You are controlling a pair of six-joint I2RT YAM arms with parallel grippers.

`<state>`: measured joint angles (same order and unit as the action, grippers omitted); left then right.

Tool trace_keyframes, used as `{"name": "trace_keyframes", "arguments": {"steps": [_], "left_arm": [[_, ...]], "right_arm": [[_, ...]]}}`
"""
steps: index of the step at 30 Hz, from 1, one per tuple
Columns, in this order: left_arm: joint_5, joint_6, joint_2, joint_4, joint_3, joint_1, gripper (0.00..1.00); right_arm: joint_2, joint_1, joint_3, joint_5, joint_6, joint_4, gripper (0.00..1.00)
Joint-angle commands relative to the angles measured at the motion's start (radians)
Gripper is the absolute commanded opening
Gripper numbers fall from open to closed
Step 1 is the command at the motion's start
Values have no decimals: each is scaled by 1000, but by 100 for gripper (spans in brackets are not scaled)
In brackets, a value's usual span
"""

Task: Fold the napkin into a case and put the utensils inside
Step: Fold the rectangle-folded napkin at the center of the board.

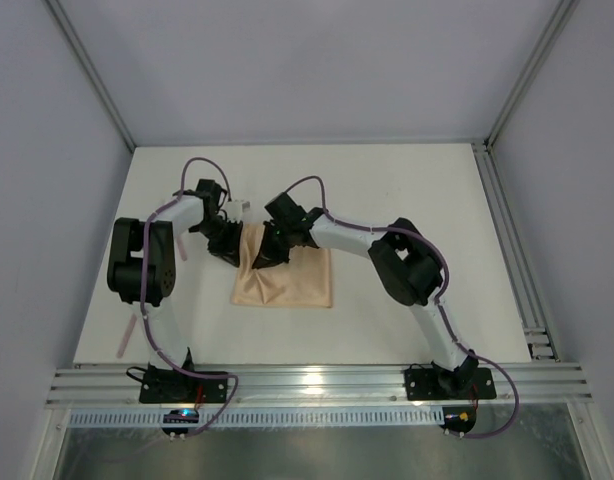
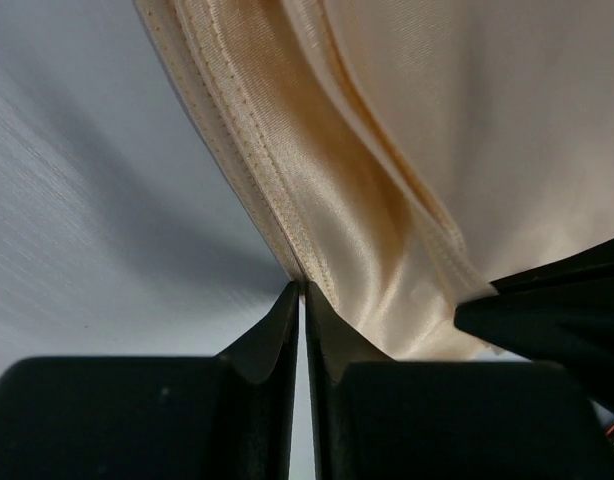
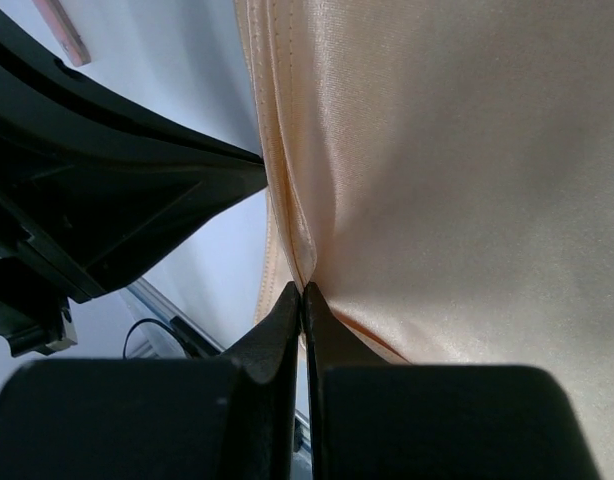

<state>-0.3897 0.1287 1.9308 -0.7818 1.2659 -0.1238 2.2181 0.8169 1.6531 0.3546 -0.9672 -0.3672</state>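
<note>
The peach-orange napkin (image 1: 287,280) lies on the white table between the two arms, its upper left corner bunched. My left gripper (image 1: 234,252) is about midway along the napkin's left edge, shut on the napkin's stitched hem (image 2: 303,288). My right gripper (image 1: 261,260) is just beside it, shut on a raised fold of the napkin (image 3: 302,290). The cloth (image 2: 417,140) fills most of both wrist views (image 3: 467,180). A pale pink utensil (image 1: 125,335) lies near the table's left edge. Another pink utensil (image 1: 184,248) shows partly beside the left arm. A pink stick end (image 3: 63,30) appears at the top left of the right wrist view.
The right gripper's black finger (image 2: 557,310) pokes into the left wrist view at the right. The left arm's black body (image 3: 107,200) crowds the left of the right wrist view. An aluminium rail (image 1: 307,385) runs along the near table edge, and another rail (image 1: 512,250) along the right.
</note>
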Motion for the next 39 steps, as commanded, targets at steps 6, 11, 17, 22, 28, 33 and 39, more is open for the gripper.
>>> {"name": "trace_keyframes", "arguments": {"steps": [6,11,17,22,28,33,39], "left_arm": [[15,-1,42,55,-49,-7,6],[15,0,42,55,-46,-7,5],[22,2,37,52,-45,-7,6],[25,5,30,47,-45,-7,5],[28,6,30,44,-42,-7,6],[49,22,23,24,-23,-4,7],[75,38,4,-11,16,7,13]], "right_arm": [[26,31,65,21,-116,86,3],[35,31,65,14,-142,97,3],[51,31,60,-9,-171,109,3],[72,31,91,-6,-179,111,3],[80,31,99,-3,-177,111,3],[60,31,106,-5,-137,105,19],[29,41,178,29,-21,70,36]]}}
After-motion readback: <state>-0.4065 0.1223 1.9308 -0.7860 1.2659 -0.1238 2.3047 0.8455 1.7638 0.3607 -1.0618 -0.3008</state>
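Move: The right hand holds the napkin's carried-over edge. The napkin's left edge, where that is being laid, runs about 4 cm to its left, 1 cm ahead and 4 cm below. The left fingertips are closed at that left edge, roughly 2 cm ahead and 4 cm to the left of the right hand. From the right hand, the napkin's near left corner lies some 8 cm back and 5 cm left, and the pink handle about 8 cm ahead and 18 cm left. Still pinching the carried-over edge, the right hand brings it about 3 cm left towards the left fingertips, rising slightly and then sinking nearly 2 cm to lay it on the napkin's left edge. Its fingers then open about a third and it starts back up. The left hand stays at the left edge with its fingers nearly shut. ##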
